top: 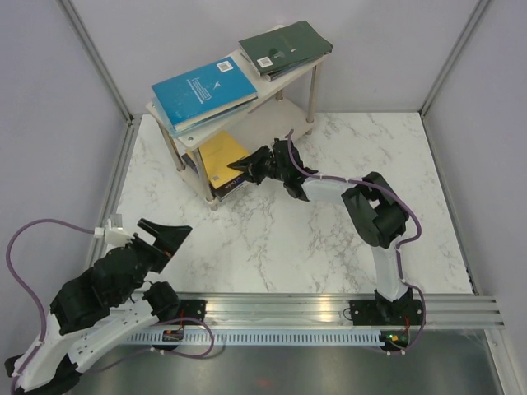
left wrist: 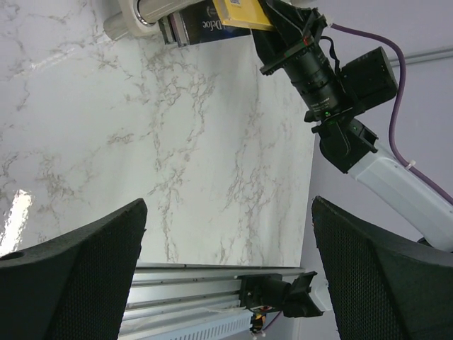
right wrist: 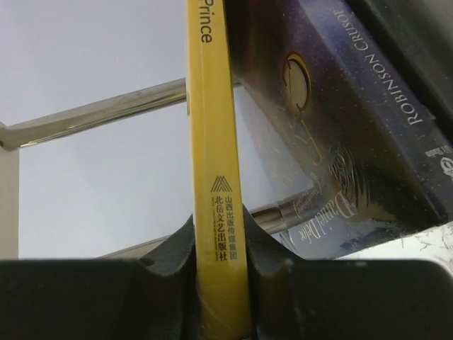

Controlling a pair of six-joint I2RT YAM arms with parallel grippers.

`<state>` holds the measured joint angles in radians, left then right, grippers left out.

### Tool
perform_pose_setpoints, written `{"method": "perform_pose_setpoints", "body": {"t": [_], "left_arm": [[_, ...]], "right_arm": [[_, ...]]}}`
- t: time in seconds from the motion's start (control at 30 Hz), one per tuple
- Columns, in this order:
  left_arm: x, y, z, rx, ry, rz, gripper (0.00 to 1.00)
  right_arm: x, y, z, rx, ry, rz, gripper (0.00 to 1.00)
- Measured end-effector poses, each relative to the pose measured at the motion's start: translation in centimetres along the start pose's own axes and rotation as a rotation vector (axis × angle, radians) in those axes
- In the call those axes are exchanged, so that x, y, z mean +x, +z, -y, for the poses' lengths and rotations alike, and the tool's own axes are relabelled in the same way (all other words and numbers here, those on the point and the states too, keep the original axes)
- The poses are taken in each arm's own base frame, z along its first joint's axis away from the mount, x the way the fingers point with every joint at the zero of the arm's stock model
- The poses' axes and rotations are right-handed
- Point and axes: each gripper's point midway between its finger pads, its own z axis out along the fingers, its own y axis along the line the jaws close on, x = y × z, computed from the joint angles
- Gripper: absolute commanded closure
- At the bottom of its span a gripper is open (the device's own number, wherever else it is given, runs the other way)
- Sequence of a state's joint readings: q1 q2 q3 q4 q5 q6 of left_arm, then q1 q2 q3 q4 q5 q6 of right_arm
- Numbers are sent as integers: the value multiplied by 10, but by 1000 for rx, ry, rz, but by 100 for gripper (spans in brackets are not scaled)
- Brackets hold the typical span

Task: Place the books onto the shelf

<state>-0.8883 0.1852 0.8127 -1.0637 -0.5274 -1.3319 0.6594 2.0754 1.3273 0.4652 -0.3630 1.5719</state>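
The shelf (top: 247, 64) stands at the back of the marble table. A light blue book (top: 202, 89) lies on a small stack at the left of its top board, and dark green books (top: 285, 44) lie at the right. My right gripper (top: 244, 167) reaches into the lower tier, shut on a yellow book (top: 221, 155) that rests over a dark blue book (top: 227, 186). In the right wrist view the yellow book's spine (right wrist: 212, 163) stands pinched in my right gripper (right wrist: 218, 269), with the dark blue book (right wrist: 340, 127) beside it. My left gripper (top: 166, 239) hangs open and empty near the front left.
The left wrist view shows my left gripper (left wrist: 226, 276) wide apart over bare marble, with the right arm (left wrist: 333, 78) and the yellow book (left wrist: 244, 10) beyond. A metal rail (top: 329, 309) runs along the near edge. Grey walls enclose the table.
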Motion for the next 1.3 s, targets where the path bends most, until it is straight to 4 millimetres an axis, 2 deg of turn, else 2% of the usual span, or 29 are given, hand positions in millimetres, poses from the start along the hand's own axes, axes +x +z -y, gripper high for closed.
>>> {"method": "perform_pose_setpoints", "body": {"t": [0.07,0.1,0.13,0.37,0.53,0.73,0.97,1.03,1.13,1.3], "left_arm": [[-1,-1,-3,-6,2,4,0],[-2,-2,-4,-10,3,6,0],[-2,-2,-6,-13,4,10,0],[-4,-4,-10,-26,10,15,0],[-4,-4,-11,-31,9,15,0],[-4,-4,-11,-32,5,14,0],[-2,-2,-14,-41,10,12,0],[-2,-2,-14,-42,11,12,0],[-1,-1,-15,-49,16,9,0],[3,9,-14,-128,97,-3,0]], "right_arm": [[0,0,0,-1,-4,-1,60],[1,0,1,3,-4,-6,36],[2,0,4,11,3,-12,2],[19,-6,8,-3,-24,-79,2],[31,-20,16,43,-42,-117,2],[46,-33,59,188,-34,-178,2],[56,-51,95,287,-50,-227,2],[60,-62,101,310,-97,-243,2],[68,-91,99,328,-227,-270,2],[78,-155,78,334,-487,-262,2]]}}
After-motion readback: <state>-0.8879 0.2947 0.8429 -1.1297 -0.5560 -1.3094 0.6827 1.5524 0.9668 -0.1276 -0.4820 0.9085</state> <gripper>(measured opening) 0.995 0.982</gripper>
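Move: The yellow book is already part-way into the lower shelf, its near end pinched by the right fingers. Its middle lies about 8 cm left and 4 cm ahead of that hand, at much the same height. The purple book's stack waits beneath, some 6 cm left, 1 cm ahead and 4 cm lower. The shelf's near front leg stands around 9 cm left and 5 cm back. From the idle left hand, the yellow book is roughly 29 cm ahead, 5 cm right and 8 cm lower. Back and to the right goes the right hand once its fingers have sprung wide open and let go of the yellow book: roughly 16 cm back and 10 cm right, out from the lower shelf over the bare table. It dips about 7 cm on the way, then climbs most of that again, while the wrist turns some 25 degrees counter-clockwise and rolls its left side down. ##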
